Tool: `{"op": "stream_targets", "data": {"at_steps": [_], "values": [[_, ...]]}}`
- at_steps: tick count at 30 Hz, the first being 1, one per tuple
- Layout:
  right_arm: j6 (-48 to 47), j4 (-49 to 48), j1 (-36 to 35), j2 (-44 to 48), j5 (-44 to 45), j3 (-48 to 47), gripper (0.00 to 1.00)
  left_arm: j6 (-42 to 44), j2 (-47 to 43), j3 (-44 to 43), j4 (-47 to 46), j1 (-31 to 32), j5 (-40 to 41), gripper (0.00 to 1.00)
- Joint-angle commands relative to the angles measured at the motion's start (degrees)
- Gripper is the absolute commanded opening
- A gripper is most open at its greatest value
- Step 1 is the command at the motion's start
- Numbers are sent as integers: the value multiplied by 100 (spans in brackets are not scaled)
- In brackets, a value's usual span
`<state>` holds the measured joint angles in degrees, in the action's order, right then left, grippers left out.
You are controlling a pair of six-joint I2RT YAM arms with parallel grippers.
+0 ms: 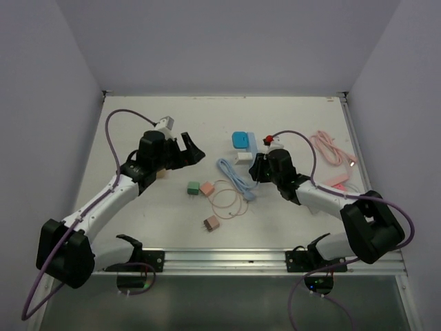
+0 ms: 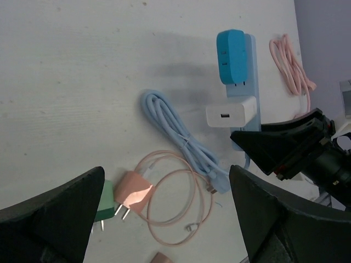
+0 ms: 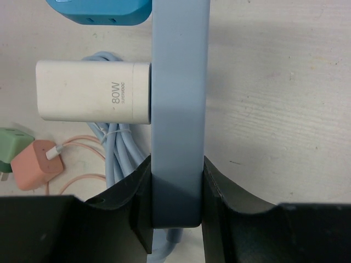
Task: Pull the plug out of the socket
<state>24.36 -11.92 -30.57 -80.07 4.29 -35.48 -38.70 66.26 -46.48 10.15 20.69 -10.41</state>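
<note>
A pale blue socket strip (image 3: pixel 180 82) is held up above the table with two plugs in its left side: a white "80W" plug (image 3: pixel 90 90) and, beyond it, a bright blue plug (image 3: pixel 98 11). My right gripper (image 3: pixel 176 192) is shut on the near end of the strip, a black finger pressed against each long side. From above, the strip (image 1: pixel 253 146) is over mid-table, with the right gripper (image 1: pixel 260 167) at its near end. My left gripper (image 1: pixel 189 150) hangs open to the left of the plugs. Its wrist view looks down past its wide-apart fingers (image 2: pixel 60 213) at the white plug (image 2: pixel 230 112) and the blue plug (image 2: pixel 230 56).
A coiled light blue cable (image 1: pixel 234 178) lies beside the strip. A thin pink cable loop (image 1: pixel 229 198), a green adapter (image 1: pixel 193 187), a pink adapter (image 1: pixel 207 187) and a brownish one (image 1: pixel 211 223) sit nearer. A pink cable bundle (image 1: pixel 331 148) lies at the right.
</note>
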Motion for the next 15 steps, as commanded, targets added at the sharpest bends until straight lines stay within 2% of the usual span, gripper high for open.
{"op": "stream_targets", "data": {"at_steps": [1, 3, 7, 15], "values": [[7, -1092, 42, 387, -218, 147, 0, -533, 334, -124, -864, 636, 363, 100], [86, -1321, 103, 405, -367, 270, 0, -604, 633, -290, -919, 857, 583, 100], [200, -1541, 165, 300, -754, 332, 0, -674, 1090, -449, -1619, 1384, 865, 99], [297, -1822, 209, 255, -1211, 402, 0, -744, 2118, -889, -2104, 1789, 1015, 100]]}}
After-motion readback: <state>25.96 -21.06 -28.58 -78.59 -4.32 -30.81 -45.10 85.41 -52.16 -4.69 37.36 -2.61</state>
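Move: The white plug, stuck in the left face of the socket strip the right hand holds, lies about 16 cm to the left hand's right, 4 cm ahead and some 7 cm below. The blue plug sits some 6 cm farther out on the strip, about 15 cm to the left hand's right. The bundled blue cord is about 14 cm right and 4 cm back of it, down on the table. From the right hand the white plug is about 4 cm ahead, 4 cm left and slightly above. Left hand, open, sweeps about 12 cm right and 3 cm down towards the white plug; right keeps gripping the strip. ##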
